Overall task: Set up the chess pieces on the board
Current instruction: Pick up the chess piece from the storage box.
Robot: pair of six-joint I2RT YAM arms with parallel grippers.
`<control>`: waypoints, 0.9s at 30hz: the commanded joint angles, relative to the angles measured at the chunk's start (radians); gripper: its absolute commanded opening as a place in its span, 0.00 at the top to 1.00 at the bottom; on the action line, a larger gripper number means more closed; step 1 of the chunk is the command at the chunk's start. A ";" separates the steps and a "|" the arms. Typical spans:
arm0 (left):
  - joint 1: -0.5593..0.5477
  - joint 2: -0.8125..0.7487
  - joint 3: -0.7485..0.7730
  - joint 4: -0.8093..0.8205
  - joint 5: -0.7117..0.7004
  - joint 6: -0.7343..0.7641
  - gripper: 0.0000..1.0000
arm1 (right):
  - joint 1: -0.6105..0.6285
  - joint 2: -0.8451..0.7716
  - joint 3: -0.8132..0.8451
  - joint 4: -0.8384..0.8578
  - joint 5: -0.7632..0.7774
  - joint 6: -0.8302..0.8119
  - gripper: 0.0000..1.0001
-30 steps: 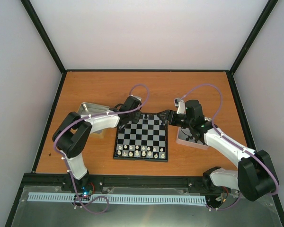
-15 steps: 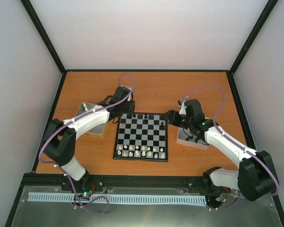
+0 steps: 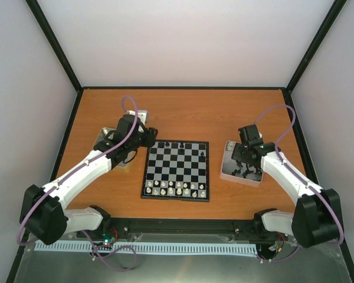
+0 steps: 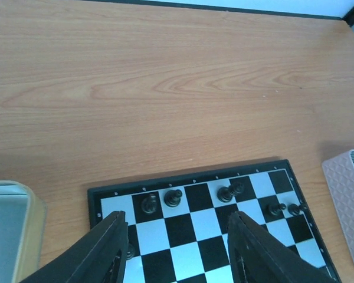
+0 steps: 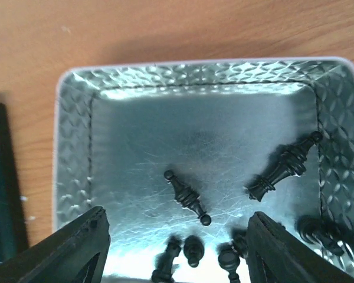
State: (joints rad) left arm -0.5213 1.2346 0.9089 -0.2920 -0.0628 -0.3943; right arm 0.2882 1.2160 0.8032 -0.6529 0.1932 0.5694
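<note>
The board (image 3: 177,168) lies mid-table, with whitish chess pieces (image 3: 176,188) along its two near rows and a few black ones (image 3: 174,143) on its far rows. My left gripper (image 3: 148,137) hovers at the board's far left corner, open and holding nothing. In the left wrist view, black pieces (image 4: 173,197) stand on the back rank beyond the left gripper (image 4: 177,250). My right gripper (image 3: 243,163) hangs open over the right tray (image 3: 229,147). Between its fingers (image 5: 88,247) lie loose black pieces (image 5: 187,197) on the tray floor (image 5: 212,130); none is gripped.
A second metal tray (image 3: 106,137) sits left of the board, under the left arm, with its corner (image 4: 12,230) in the left wrist view. Cables loop above both arms. Black frame rails border the orange table.
The left arm has drawn back leftward from the board's far edge, its jaws spreading. The right gripper has swung from the board's far right corner to above the right tray.
</note>
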 commanded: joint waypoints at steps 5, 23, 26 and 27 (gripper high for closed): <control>0.000 0.003 -0.011 0.078 0.144 -0.002 0.52 | -0.091 0.206 -0.012 0.093 -0.134 -0.197 0.42; 0.000 0.011 -0.022 0.080 0.162 -0.008 0.52 | -0.100 0.333 -0.010 0.074 -0.095 -0.126 0.75; 0.000 0.007 -0.021 0.080 0.164 -0.009 0.52 | -0.102 0.329 -0.007 0.074 -0.086 -0.122 0.84; 0.000 0.006 -0.023 0.081 0.165 -0.009 0.52 | -0.101 0.327 -0.005 0.075 -0.086 -0.124 0.86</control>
State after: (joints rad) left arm -0.5217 1.2404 0.8810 -0.2390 0.0879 -0.3946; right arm 0.1936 1.5311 0.7898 -0.5743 0.0723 0.4358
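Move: The small chess piece lying alone near the middle of the storage box is almost straight under the right hand, 9 cm down and perhaps 1 cm to its right. A bigger black piece lies about 7 cm right and 2 cm ahead of the hand, and an upright pawn roughly 4 cm back, level with it sideways, both at that same depth. From the left hand the small piece is about 37 cm right, 6 cm back and 18 cm down. Down into the storage box, nearly plumb, the right hand sinks about 9 cm onto the lone small piece, fast at first and then easing off, while its wrist tips some 15 degrees steeper. Its fingers go from well open to nearly shut, taking the piece around its middle. The left hand shifts a couple of centimetres right over the board's far side, empty, turning slightly clockwise. ##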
